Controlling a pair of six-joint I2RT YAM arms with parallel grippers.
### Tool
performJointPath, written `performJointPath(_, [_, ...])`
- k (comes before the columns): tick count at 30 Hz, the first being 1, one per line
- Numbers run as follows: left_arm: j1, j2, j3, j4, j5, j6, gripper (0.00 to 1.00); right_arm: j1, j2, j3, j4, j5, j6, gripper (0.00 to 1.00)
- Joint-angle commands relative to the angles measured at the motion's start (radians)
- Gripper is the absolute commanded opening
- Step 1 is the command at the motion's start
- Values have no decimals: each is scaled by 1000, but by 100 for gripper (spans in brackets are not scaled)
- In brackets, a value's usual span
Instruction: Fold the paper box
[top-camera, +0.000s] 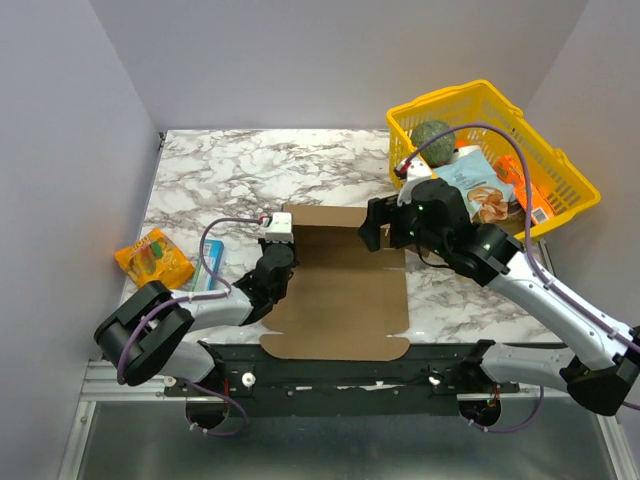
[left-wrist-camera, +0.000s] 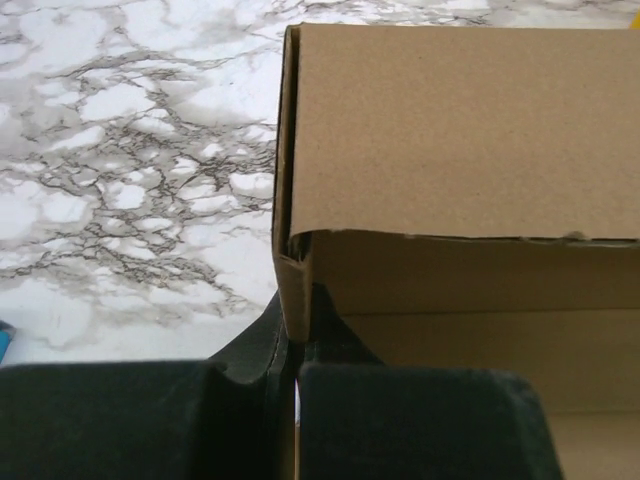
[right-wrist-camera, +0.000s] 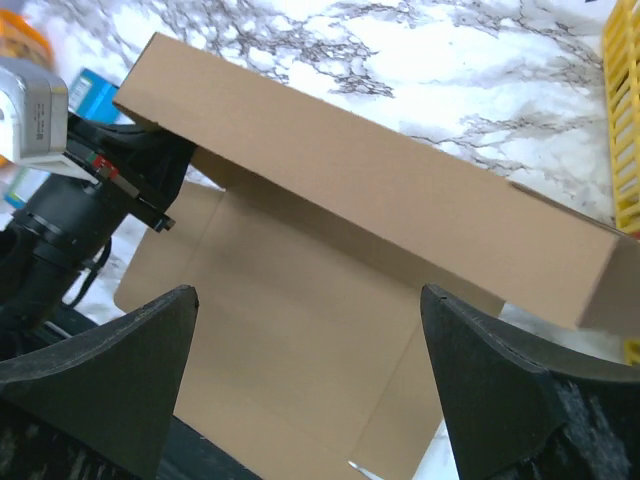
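The paper box (top-camera: 340, 290) is a brown cardboard sheet lying flat on the marble table, with its far panel (right-wrist-camera: 370, 190) folded up and over. My left gripper (top-camera: 280, 250) is at the box's far left corner. In the left wrist view the left gripper (left-wrist-camera: 295, 325) is shut on the upright folded left edge of the box (left-wrist-camera: 460, 130). My right gripper (top-camera: 385, 228) hovers at the far right end of the raised panel. In the right wrist view the right gripper (right-wrist-camera: 308, 300) stands wide open above the flat sheet, holding nothing.
A yellow basket (top-camera: 445, 98) with a green round thing (top-camera: 432, 135) and packets stands at the back right, close behind my right arm. An orange packet (top-camera: 153, 258) and a small blue-green carton (top-camera: 210, 262) lie left of my left arm.
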Motion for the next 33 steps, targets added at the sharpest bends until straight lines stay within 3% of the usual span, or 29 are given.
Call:
performJointPath(1, [3,-77,-24,-161,-49,-40,0,-44,-29,-70,-20,10,145,100])
performJointPath(6, [3,-98,-52,-146,-46,-16,0,-182,-26,-137,35,-132,159,100])
performJointPath(24, [3,-112,-63,-127,-34,0,0,-246,40,-177,80,-111,178,99])
performJointPath(33, [3,-126,-69,-121,-25,3,0,-265,71,-192,150,-177,205,99])
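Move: The paper box's raised far wall runs left to right. Its free right end lies about 7 cm ahead of the right hand, 8 cm to its right and 14 cm below; the yellow basket stands some 20 cm ahead and 26 cm right. The left hand already pinches the wall's left end. From it, the free end is about 25 cm right, level with it; the blue packet lies some 18 cm left and 3 cm back. Open right hand sinks about 8 cm, forward-right towards the wall's right end; left hand, still pinching, pulls back-left. ##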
